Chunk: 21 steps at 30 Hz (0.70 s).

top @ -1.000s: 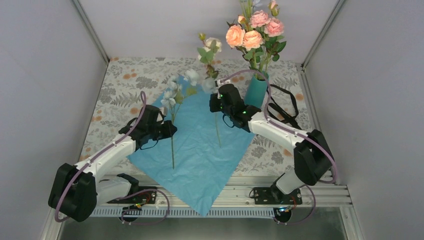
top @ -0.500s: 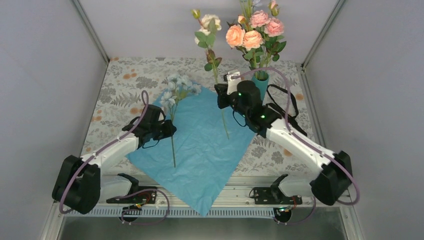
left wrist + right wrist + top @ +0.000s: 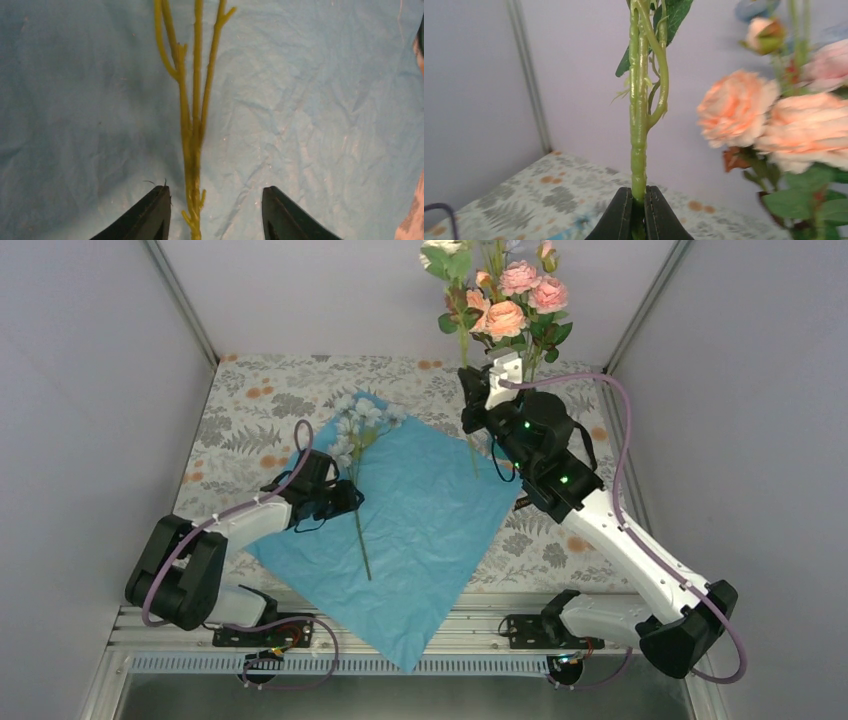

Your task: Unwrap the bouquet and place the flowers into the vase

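The blue paper (image 3: 420, 530) lies spread flat on the table. On it rests a pale-blue flower (image 3: 355, 425) on a long green stem (image 3: 192, 125). My left gripper (image 3: 350, 502) hovers low over that stem, open, and the stem runs between its fingertips (image 3: 160, 197) without touching them. My right gripper (image 3: 470, 408) is raised and shut on the stem (image 3: 639, 125) of a cream flower (image 3: 440, 255), held upright. Right beside it stand peach and pink roses (image 3: 505, 315) (image 3: 734, 110). The vase is hidden behind my right wrist.
A floral tablecloth (image 3: 250, 410) covers the table. A black strap (image 3: 575, 445) lies right of my right arm. Grey enclosure walls stand on three sides. A metal rail (image 3: 430, 625) runs along the near edge, overlapped by the paper's corner.
My left gripper has opened and let go of the pale-blue flower's stem, which now lies on the paper. My right gripper has carried the cream flower up and to the right, next to the roses.
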Tool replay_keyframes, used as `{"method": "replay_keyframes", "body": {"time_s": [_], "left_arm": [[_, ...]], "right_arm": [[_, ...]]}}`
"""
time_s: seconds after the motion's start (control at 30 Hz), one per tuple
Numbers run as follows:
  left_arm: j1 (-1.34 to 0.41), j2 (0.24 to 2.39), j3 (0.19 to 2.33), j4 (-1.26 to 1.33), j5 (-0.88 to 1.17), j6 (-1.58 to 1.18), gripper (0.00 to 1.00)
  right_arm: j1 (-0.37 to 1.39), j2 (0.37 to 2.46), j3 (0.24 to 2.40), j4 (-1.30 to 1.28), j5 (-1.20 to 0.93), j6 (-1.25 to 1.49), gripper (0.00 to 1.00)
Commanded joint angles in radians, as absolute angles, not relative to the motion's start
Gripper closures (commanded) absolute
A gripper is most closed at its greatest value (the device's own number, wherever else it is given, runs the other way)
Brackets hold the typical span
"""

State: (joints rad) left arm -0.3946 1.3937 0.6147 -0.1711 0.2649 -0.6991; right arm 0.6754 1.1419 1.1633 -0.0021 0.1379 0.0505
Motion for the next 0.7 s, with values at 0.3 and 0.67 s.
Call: {"method": "replay_keyframes", "body": {"time_s": [0.3, 0.67], "left_arm": [[-0.391, 1.171, 0.75, -0.406, 0.076, -0.622, 0.0], [-0.393, 1.096, 0.96, -0.594, -0.002, -0.426, 0.0]], "right_arm": [[0.419, 1.123, 1.185, 0.366, 0.195, -0.136, 0.96], [0.253, 1.251, 1.166, 0.647, 0.104, -0.179, 0.96]]}}
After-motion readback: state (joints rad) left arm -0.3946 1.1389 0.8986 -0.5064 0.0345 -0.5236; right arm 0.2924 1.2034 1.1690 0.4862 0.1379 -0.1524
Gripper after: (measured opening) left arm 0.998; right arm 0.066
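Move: The vase my right hand is carrying the white-flowered stem to stands about 5 cm ahead of that hand, 11 cm to its right, its middle some 29 cm below. The roses already in the vase rise about 10 cm ahead and 6 cm right, level with this hand; the black ribbon lies about 21 cm right, 5 cm ahead, 39 cm below. From my left hand, the blue flowers' middle is 2 cm ahead and 2 cm below, not off to either side. My right hand keeps its pinch on the upright stem and sweeps it about 14 cm right while rising some 10 cm and edging forward, turning clockwise and tipping its fingers up about 25 degrees each, to come roughly over the vase. Already loose around the blue flowers' stems, my left hand opens fully and lifts some 14 cm away, fingertips tilting up. ##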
